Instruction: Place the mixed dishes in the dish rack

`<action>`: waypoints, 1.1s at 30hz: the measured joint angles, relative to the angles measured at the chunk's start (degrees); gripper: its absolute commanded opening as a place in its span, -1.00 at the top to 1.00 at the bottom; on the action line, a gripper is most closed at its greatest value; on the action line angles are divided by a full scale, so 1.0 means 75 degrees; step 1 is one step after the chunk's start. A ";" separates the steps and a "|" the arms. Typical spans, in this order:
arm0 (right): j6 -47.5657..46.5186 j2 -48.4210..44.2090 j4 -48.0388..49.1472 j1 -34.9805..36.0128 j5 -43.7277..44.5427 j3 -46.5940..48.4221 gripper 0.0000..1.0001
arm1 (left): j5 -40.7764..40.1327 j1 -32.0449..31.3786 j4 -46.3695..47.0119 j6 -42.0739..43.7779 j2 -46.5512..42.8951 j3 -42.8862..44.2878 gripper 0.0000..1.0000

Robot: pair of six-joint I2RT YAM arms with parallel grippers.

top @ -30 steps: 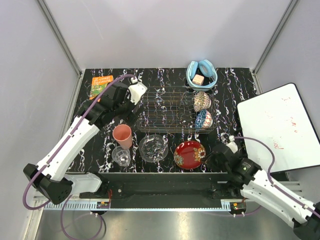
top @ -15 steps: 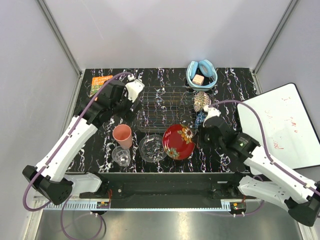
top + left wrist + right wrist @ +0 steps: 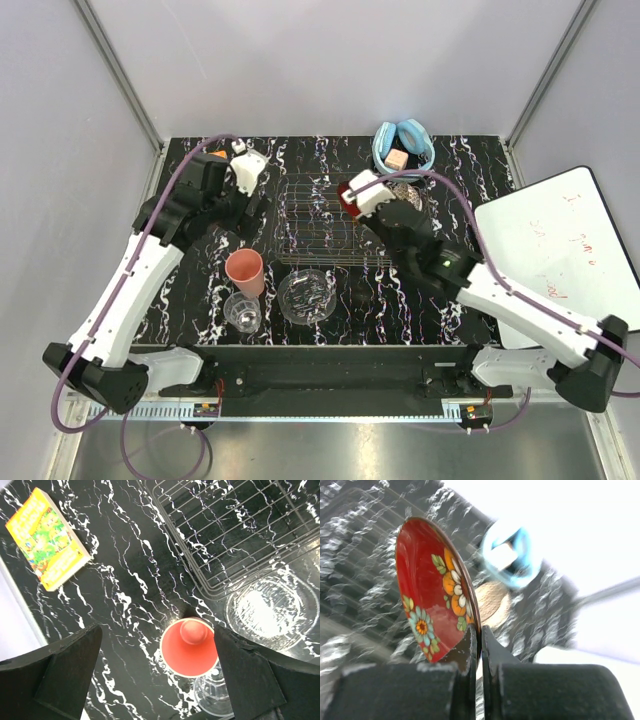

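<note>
My right gripper (image 3: 480, 636) is shut on the rim of the red floral plate (image 3: 432, 585), which stands on edge. From above, gripper (image 3: 352, 200) and plate (image 3: 344, 192) hang over the wire dish rack (image 3: 320, 225). A beige bowl (image 3: 492, 601) sits in the rack just behind the plate. My left gripper (image 3: 156, 645) is open, high above the table near the rack's left end (image 3: 238, 195). Below it stand the salmon-pink cup (image 3: 191, 647), the glass tumbler (image 3: 212, 700) and the clear glass dish (image 3: 265, 607). My right arm hides the blue bowl.
An orange-green book (image 3: 47, 537) lies at the back left. Light-blue headphones (image 3: 403, 148) sit behind the rack's right end. A white board (image 3: 560, 255) leans at the right edge of the table. Grey walls close in the left, back and right.
My right arm has carried the red plate from the table's front up over the rack, turning it on edge. My left gripper has drifted back and left, still open.
</note>
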 measured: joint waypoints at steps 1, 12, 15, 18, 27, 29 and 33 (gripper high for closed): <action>-0.0799 0.0143 0.0600 0.0003 0.0041 -0.0166 1.00 | 0.0122 0.0119 -0.0003 -0.0032 0.0000 0.0003 -0.98; -0.6461 0.0860 0.4599 -0.0723 -0.1513 -0.1664 1.00 | 0.1035 0.0714 -0.0128 -0.0388 -0.0090 -0.0216 -0.98; -0.6904 0.0868 0.4809 -0.0918 -0.2107 -0.1714 1.00 | 0.1145 0.0764 -0.0128 -0.0425 -0.0096 -0.0373 -0.98; -0.7058 0.0921 0.4829 -0.1134 -0.2687 -0.1719 1.00 | 0.1204 0.0842 -0.0122 -0.0455 -0.0096 -0.0466 -0.98; -0.6997 0.1174 0.4438 -0.1757 -0.3803 -0.1903 1.00 | 0.1341 0.1046 0.0082 -0.0504 -0.0093 -0.0536 -0.98; -0.6930 0.1198 0.4345 -0.1871 -0.3911 -0.1982 1.00 | 0.1364 0.1081 0.0108 -0.0504 -0.0090 -0.0568 -0.98; -0.6840 0.1279 0.4307 -0.2060 -0.4060 -0.2165 1.00 | 0.1393 0.1142 0.0125 -0.0504 -0.0070 -0.0595 -0.98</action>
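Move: The middle of the dish rack, where the right hand is taking the gripped red plate, lies about 5 cm ahead of it, 5 cm left and 25 cm below. The beige bowl stands some 6 cm ahead and 7 cm right, the blue bowl about 7 cm right and 1 cm nearer the base. For the left hand, the pink cup is roughly 7 cm back, 2 cm left and 20 cm down, the glass about 10 cm nearer the base beyond it. Keeping the red plate pinched by its rim, the right hand carries it forward about 8 cm over the rack and slightly left, then sinks some 6 cm towards the wires, while the wrist rolls its left side down about 35 degrees and swings counter-clockwise. Meanwhile the open left hand eases down a couple of centimetres towards the pink cup. ##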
